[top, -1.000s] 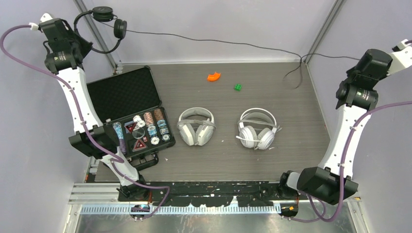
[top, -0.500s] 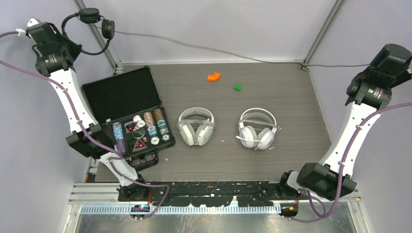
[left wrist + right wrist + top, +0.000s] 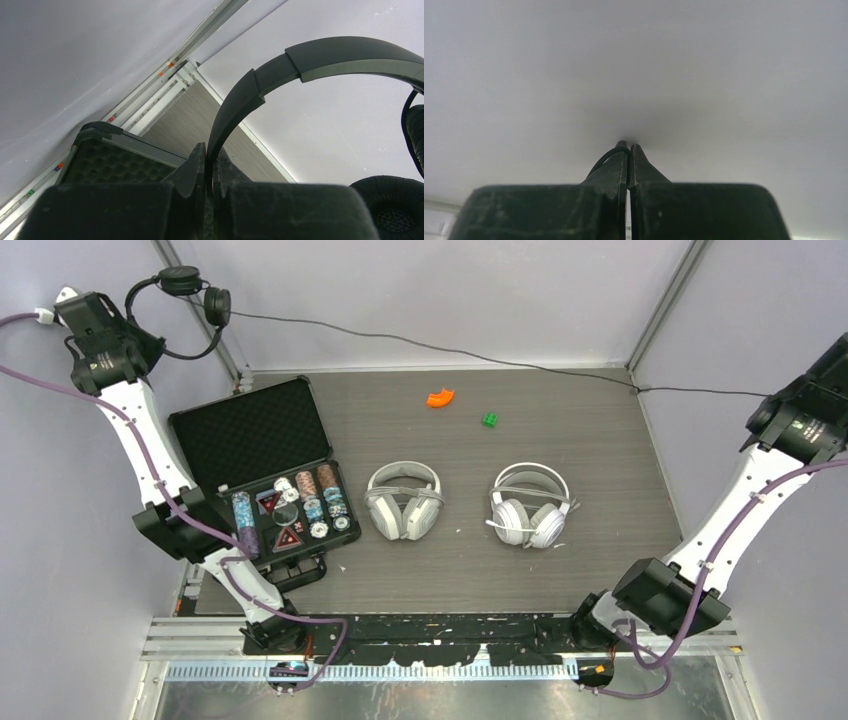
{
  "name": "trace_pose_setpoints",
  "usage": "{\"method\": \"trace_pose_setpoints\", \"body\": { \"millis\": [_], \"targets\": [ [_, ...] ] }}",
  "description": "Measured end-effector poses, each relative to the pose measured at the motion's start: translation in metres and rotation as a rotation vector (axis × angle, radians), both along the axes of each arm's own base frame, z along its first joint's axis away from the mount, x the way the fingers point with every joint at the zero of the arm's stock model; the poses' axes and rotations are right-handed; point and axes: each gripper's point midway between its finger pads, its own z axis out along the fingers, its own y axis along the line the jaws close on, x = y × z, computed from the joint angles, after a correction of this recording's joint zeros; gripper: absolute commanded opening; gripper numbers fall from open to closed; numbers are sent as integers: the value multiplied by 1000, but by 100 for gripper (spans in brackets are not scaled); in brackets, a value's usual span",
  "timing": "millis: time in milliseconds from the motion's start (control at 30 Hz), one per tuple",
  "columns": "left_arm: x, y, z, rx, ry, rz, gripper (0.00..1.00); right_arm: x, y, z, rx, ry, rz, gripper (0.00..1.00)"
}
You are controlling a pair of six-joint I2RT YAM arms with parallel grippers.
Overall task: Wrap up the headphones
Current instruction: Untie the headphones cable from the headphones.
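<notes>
The black headphones [image 3: 183,282] hang in the air at the back left corner. My left gripper [image 3: 210,155] is shut on their thin headband [image 3: 350,55], and one ear pad [image 3: 395,205] shows at the lower right. Their black cable [image 3: 430,345] runs taut across the back wall to the far right. There my right gripper [image 3: 629,146] is shut on the cable [image 3: 606,157], facing a blank wall. Two pale over-ear headphones lie on the table, one grey [image 3: 403,500] and one white [image 3: 530,505].
An open black case [image 3: 250,435] with poker chips sits at the table's left. An orange piece [image 3: 439,398] and a green block [image 3: 489,420] lie near the back. The right arm [image 3: 795,425] leans out over the right table edge.
My right arm swung out to the right and drew the cable straight, so the slack at the back right corner is gone. The left arm shifted slightly left with the headphones.
</notes>
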Motion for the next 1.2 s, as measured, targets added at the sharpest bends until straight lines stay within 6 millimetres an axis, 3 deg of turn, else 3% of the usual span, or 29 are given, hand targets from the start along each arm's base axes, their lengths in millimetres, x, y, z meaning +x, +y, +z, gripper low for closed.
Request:
{"method": "trace_pose_setpoints", "body": {
  "millis": [233,400,500,567,633,767,833,1033,1133,1200],
  "targets": [
    [7,3,-12,-14,18,-7,0,-38,-12,22,-9,-33,-99,0],
    [10,3,-13,-16,16,-13,0,-42,-7,39,-17,-95,-81,0],
    [12,0,-12,-24,8,-32,0,-17,2,48,-10,-190,53,0],
    [14,-3,-10,-28,-5,-55,0,15,17,49,-4,-240,188,1],
    [17,-6,-8,-28,-17,-74,0,59,47,41,14,-235,352,3],
    [24,-19,-10,-36,-26,-125,0,146,129,-1,84,-161,699,7],
    [27,-28,-11,-44,-28,-155,0,173,155,-27,133,-114,817,9],
    [43,-73,-13,-59,-40,-295,0,233,188,-108,233,34,979,24],
    [48,-100,-19,-60,-29,-370,0,253,189,-160,298,152,974,33],
    [50,-119,-22,-61,-21,-421,0,256,185,-200,353,254,941,40]
  ]
}}
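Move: Off to the far right, the right hand holds the end of the cable. The back-right tabletop it returns to is about 28 cm ahead, 20 cm left and 44 cm below. The green block lies some 40 cm ahead and 42 cm left of it, the nearer white headphones about 18 cm ahead and 35 cm left. From the left hand, the held black headphones sit about 6 cm ahead and 4 cm right, roughly level; the case lid is 3 cm ahead, 7 cm right, 35 cm below. Drawing the stretched cable a little farther back and up at first, about 4 cm, the right hand then swings forward, down and left over the back-right tabletop, some 30 cm forward, turning counter-clockwise, and opens late to let go of the cable. The left hand keeps its pinch on the headband and carries the black headphones about 12 cm right and slightly forward, turning clockwise. ##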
